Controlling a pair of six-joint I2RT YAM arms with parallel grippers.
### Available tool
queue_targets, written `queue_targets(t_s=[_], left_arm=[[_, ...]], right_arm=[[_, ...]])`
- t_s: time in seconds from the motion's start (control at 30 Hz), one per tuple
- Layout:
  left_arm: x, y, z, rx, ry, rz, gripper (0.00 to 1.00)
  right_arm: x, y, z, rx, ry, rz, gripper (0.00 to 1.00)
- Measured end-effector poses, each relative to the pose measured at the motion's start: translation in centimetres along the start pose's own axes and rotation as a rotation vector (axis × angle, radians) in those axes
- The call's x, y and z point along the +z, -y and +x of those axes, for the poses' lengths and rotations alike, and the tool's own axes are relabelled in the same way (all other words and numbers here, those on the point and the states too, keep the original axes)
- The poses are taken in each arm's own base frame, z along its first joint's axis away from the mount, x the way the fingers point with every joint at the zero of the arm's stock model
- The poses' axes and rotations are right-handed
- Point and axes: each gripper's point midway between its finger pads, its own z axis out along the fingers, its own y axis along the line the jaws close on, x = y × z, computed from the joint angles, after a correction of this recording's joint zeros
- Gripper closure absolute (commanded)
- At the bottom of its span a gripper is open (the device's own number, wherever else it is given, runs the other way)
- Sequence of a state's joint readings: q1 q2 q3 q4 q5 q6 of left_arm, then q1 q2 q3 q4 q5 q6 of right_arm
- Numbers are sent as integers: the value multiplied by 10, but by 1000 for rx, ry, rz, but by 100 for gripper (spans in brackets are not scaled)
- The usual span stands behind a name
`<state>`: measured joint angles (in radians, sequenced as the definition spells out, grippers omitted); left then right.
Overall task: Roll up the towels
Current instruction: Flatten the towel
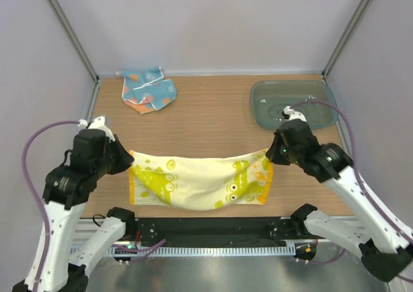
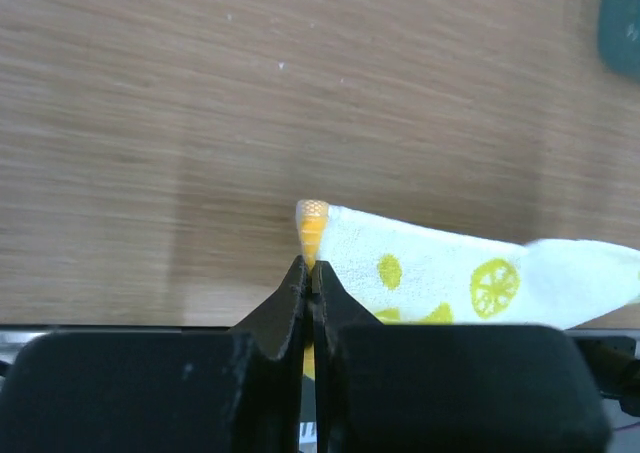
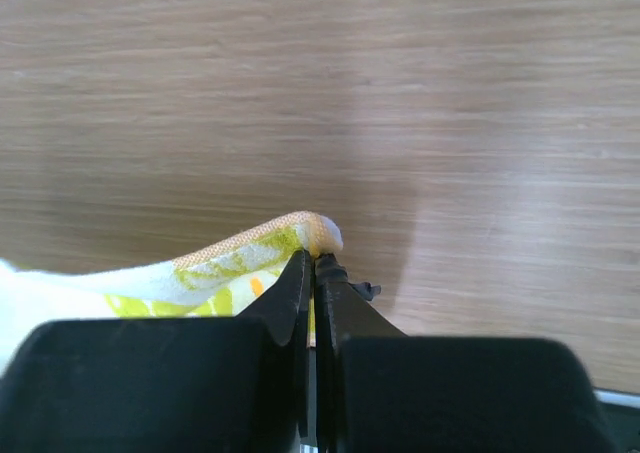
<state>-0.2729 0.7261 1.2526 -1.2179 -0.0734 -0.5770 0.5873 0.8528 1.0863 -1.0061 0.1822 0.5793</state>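
Note:
A white towel with yellow-green lemon print and orange edging (image 1: 200,181) hangs stretched between both grippers near the table's front edge, sagging in the middle. My left gripper (image 1: 129,156) is shut on its left corner, which shows in the left wrist view (image 2: 312,223) above the closed tips (image 2: 311,268). My right gripper (image 1: 271,155) is shut on its right corner, seen in the right wrist view (image 3: 300,235) at the closed tips (image 3: 313,261). A second towel, blue with orange patches (image 1: 148,89), lies crumpled at the back left.
A dark grey-green tray (image 1: 293,105) sits at the back right, close behind the right arm. Its corner shows in the left wrist view (image 2: 622,23). Grey walls enclose the wooden table (image 1: 213,118) on three sides.

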Motion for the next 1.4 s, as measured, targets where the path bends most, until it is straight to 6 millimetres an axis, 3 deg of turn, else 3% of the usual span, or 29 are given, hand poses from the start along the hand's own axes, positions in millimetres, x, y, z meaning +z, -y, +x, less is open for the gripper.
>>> queue_targets(t_s=[0.17, 0.23, 0.33, 0.5, 0.67, 0.7, 0.73, 0.8, 0.9, 0.97, 1.17, 1.27, 1.4], left_arm=[[60, -2, 30, -7, -220, -77, 100], [86, -4, 31, -1, -273, -128, 100], [127, -11, 28, 0, -338, -205, 100], [182, -27, 9, 16, -393, -302, 100], [237, -32, -24, 53, -404, -340, 99], [248, -34, -28, 57, -410, -346, 96], [259, -34, -32, 63, -412, -350, 88], [284, -39, -40, 76, -423, -367, 82], [313, -46, -47, 86, -442, -395, 57], [320, -51, -45, 92, -454, -409, 42], [288, -50, -52, 83, -417, -416, 39], [258, -49, -48, 56, -378, -410, 40], [220, -55, -18, -7, -370, -406, 41]], right_arm=[[71, 8, 15, -35, -160, 172, 99], [94, 12, 17, -45, -206, 221, 99], [132, 12, 5, -45, -243, 269, 99], [200, 8, -29, -43, -244, 286, 99], [250, 10, -53, -46, -258, 307, 97], [259, 11, -59, -45, -255, 310, 94], [267, 12, -64, -43, -256, 314, 78], [283, 15, -77, -29, -247, 319, 48], [295, 20, -96, -25, -241, 320, 40], [295, 20, -111, -24, -223, 314, 32], [262, 15, -137, -25, -164, 284, 31], [234, 10, -131, -21, -154, 247, 31], [197, 12, -97, -13, -188, 193, 33]])
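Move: Both hands already pinch the yellow-green towel by its far corners. The spot on the table for the left corner lies about 28 cm ahead of the left hand, 2 cm left and 25 cm down; the blue towel is roughly 42 cm ahead of that hand, level sideways. The right corner's spot is some 27 cm ahead of the right hand, 4 cm left and 20 cm down, the green tray about 34 cm ahead and 14 cm right. Still pinching the two corners, both hands swing the towel forward and down over the table, about 26 cm out on the left and 29 cm on the right, the fingers tipping further down. Near the end of the reach both grippers open and let the corners go, then rise a little and draw back some 8 cm, staying open. ##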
